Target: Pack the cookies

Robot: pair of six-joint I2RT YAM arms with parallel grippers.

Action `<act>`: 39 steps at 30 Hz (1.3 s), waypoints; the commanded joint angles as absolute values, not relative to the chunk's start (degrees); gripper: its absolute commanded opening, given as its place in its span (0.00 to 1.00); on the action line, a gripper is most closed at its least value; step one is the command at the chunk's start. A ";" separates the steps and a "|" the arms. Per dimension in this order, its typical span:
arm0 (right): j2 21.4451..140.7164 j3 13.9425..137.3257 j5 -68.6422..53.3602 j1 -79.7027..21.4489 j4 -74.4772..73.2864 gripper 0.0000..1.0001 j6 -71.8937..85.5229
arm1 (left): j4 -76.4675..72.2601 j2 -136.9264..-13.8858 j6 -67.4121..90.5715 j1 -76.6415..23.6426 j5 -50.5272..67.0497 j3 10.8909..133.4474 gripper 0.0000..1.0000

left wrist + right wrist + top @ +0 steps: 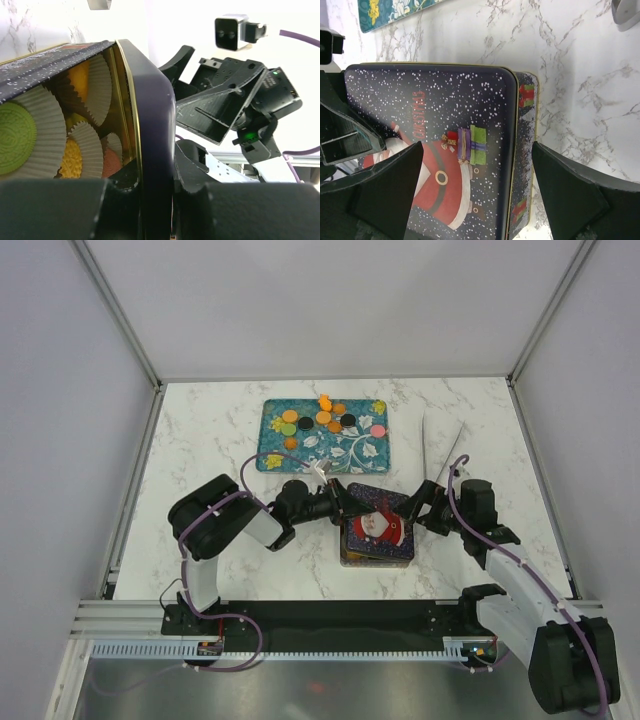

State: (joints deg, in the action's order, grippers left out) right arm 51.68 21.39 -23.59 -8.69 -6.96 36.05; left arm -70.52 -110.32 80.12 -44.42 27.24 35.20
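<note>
Loose cookies (325,418) in orange, green, black and pink lie on the teal flowered tray (290,455) at the back. In front of it stands a dark Christmas tin (524,150), and its Santa lid (378,527) sits tilted over it. My left gripper (157,175) is shut on the lid's (150,100) left edge, holding that side up. Through the gap I see white paper cups with a green cookie (15,137), an orange one (70,157) and a pink one (111,162). My right gripper (477,185) is open, with one finger over the lid (445,115) and the other beyond the tin's right side, touching nothing.
Thin metal tongs (440,450) lie on the marble to the right of the tray. The left arm (340,135) shows at the lid's far edge in the right wrist view. White walls close the table at the back and on both sides.
</note>
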 commanded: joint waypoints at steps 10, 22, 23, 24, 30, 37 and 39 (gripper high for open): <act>51.76 18.46 -30.85 -5.80 -0.44 0.91 37.44 | -77.17 -112.76 82.44 -43.77 27.25 35.77 0.27; 53.87 17.23 -32.26 -5.80 2.46 0.81 37.71 | -76.99 -112.42 82.27 -43.24 27.24 34.98 0.44; 54.05 17.23 -32.17 -5.80 2.46 0.80 37.62 | -76.73 -112.41 82.09 -43.24 27.25 34.81 0.44; 54.23 17.23 -32.25 -5.63 2.46 0.79 37.44 | -76.64 -112.15 81.92 -43.07 27.33 34.54 0.45; 55.46 16.96 -31.90 -5.36 2.55 0.72 36.57 | -74.45 -110.22 80.77 -42.19 27.77 33.22 0.45; 56.16 16.96 -31.73 -5.19 2.72 0.67 36.21 | -70.84 -108.02 78.84 -41.49 28.56 32.78 0.46; 56.25 16.96 -31.64 -5.01 2.72 0.67 36.04 | -69.87 -107.41 78.40 -41.22 28.65 32.43 0.47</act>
State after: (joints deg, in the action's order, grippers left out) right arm 56.07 17.26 -31.11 -5.39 0.12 37.45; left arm -70.15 -110.61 80.95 -41.95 27.66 33.23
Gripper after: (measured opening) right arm 0.673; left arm 0.462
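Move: The left fingers still have the lid's left edge, over the tin of cookies: the tin's middle is about 5 cm to their right, 5 cm back and 6 cm lower, the lid's about 5 cm right, 4 cm back and 1 cm lower. The cookie tray lies some 17 cm ahead of that hand, 8 cm left. From the open right hand, the lid's middle is about 7 cm left, 5 cm back and a little below; the metal tongs are 12 cm ahead, 8 cm right. The left fingers let go of their pinch on the lid's left edge, opening to about twice their gap while the lid stays between them; the hand at first barely moves, then eases about 1.5 cm left and sinks 1 cm. Meanwhile the right hand, straddling the lid's right edge, half turns its attention to closing: its fingers narrow by about a third as it lowers some 2 cm and rolls about 5 degrees, left side up. ##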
